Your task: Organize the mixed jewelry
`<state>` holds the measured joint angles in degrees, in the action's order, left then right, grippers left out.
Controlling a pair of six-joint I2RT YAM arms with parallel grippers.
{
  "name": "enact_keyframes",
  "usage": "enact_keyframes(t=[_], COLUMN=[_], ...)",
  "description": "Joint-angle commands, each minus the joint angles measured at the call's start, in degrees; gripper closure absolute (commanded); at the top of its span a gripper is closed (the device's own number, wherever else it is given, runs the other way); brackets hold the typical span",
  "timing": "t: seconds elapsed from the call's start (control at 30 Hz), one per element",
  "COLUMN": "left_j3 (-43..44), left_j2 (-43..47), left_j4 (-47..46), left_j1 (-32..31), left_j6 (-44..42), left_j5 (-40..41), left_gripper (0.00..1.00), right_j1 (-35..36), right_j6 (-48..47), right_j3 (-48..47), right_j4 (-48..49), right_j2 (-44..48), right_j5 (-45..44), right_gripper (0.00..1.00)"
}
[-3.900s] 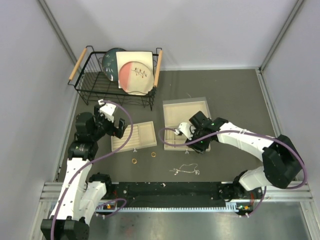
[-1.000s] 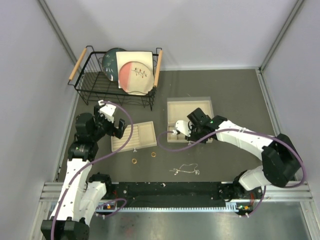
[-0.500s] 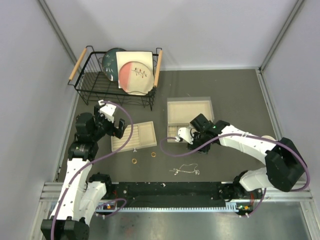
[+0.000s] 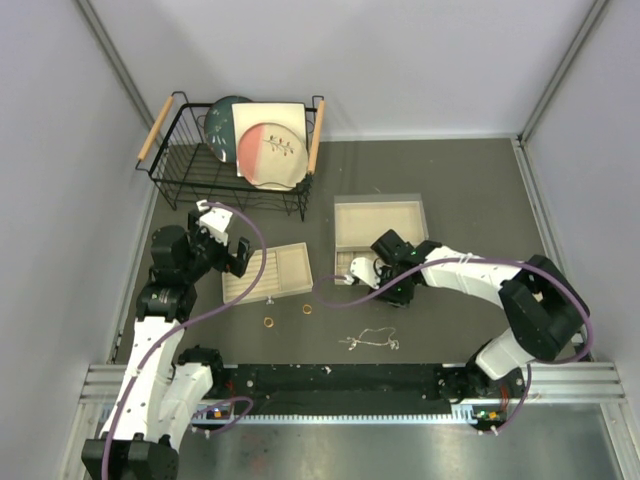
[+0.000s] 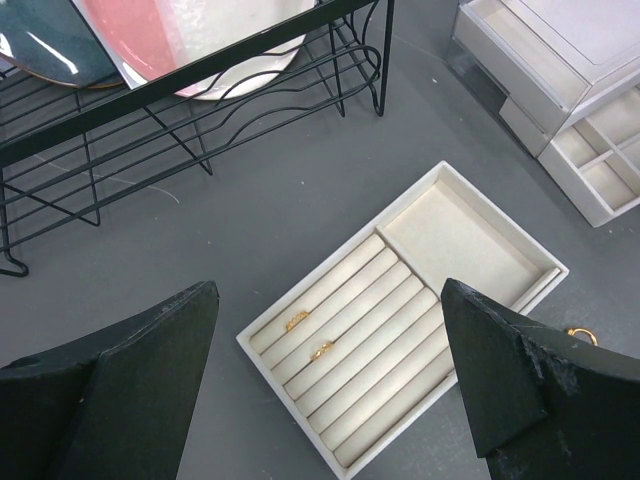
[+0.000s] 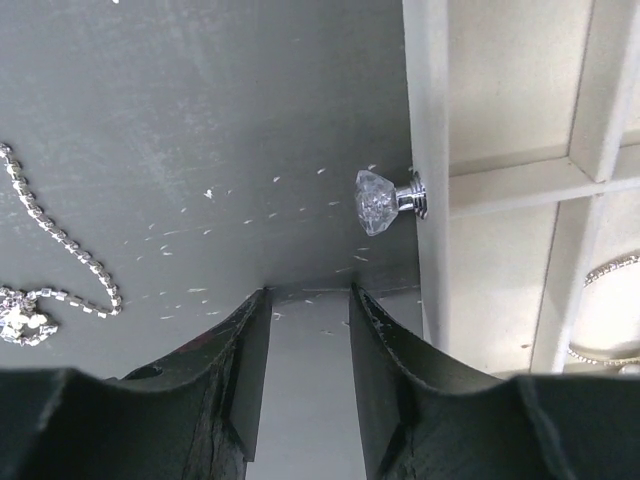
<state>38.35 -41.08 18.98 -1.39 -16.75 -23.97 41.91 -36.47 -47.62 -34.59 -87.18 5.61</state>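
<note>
Two gold rings (image 5: 297,320) sit in slots of the beige ring tray (image 4: 285,262). Two more gold rings (image 4: 268,322) lie on the table in front of it, the other one further right (image 4: 307,309). A silver chain (image 4: 370,340) lies nearer; it also shows in the right wrist view (image 6: 60,255). A thin bangle (image 6: 605,272) lies in the open drawer (image 6: 505,120) of the beige box (image 4: 378,222). My right gripper (image 6: 308,292) is slightly open and empty, low over the table just short of the drawer's crystal knob (image 6: 376,201). My left gripper (image 4: 228,252) is open and empty, above the ring tray's left end.
A black wire dish rack (image 4: 175,165) with plates stands at the back left, close behind my left gripper. The box in the left wrist view (image 5: 560,60) stands right of the ring tray. Grey walls close in both sides.
My right gripper has moved off the box's drawer and down to the table in front of the drawer face. The left arm has not moved.
</note>
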Motion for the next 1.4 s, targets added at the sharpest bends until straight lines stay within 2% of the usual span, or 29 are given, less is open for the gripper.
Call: enact_keyframes(t=[0.0,0.5,1.37], left_j3=[0.76,-0.73,-1.17], left_j2=[0.83,1.70,1.71], left_j4=[-1.76,-1.93,-2.20], left_j1=[0.25,0.25,0.25], left_j6=[-1.53,-2.41,-2.49], left_j5=[0.67,1.29,1.38], left_gripper=[0.01,0.01,0.01], right_j1=[0.72,0.72,0.72], right_j6=[0.35,0.52,4.12], right_j3=[-1.25,-0.90,-2.22], right_j4=[5.58,8.39,16.83], right_j2=[-1.86,-1.51,-3.61], right_j5=[-2.97,-5.34,-14.39], right_gripper=[0.63,0.64,0.63])
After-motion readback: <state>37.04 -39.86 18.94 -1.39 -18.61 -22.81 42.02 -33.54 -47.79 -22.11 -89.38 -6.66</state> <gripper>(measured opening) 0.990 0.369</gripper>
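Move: The front of the box's open drawer stands about 3 cm ahead of the right hand, its middle some 3 cm to the left, at fingertip height; its crystal knob juts back from it, about 2 cm ahead and 3 cm left of the hand. The box body is roughly 14 cm ahead and 3 cm left, the necklace 9 cm back and 5 cm left. From the left hand the drawer front lies about 27 cm right, 4 cm back and 18 cm below. The open drawer's front is met by the forward finger of the right hand, to the right of the knob, and pushed towards the box. The hand goes steadily forward about 6 cm, staying low, while its fingertips swing forward some 15 degrees; the fingers keep their partly open gap without gripping the knob. ##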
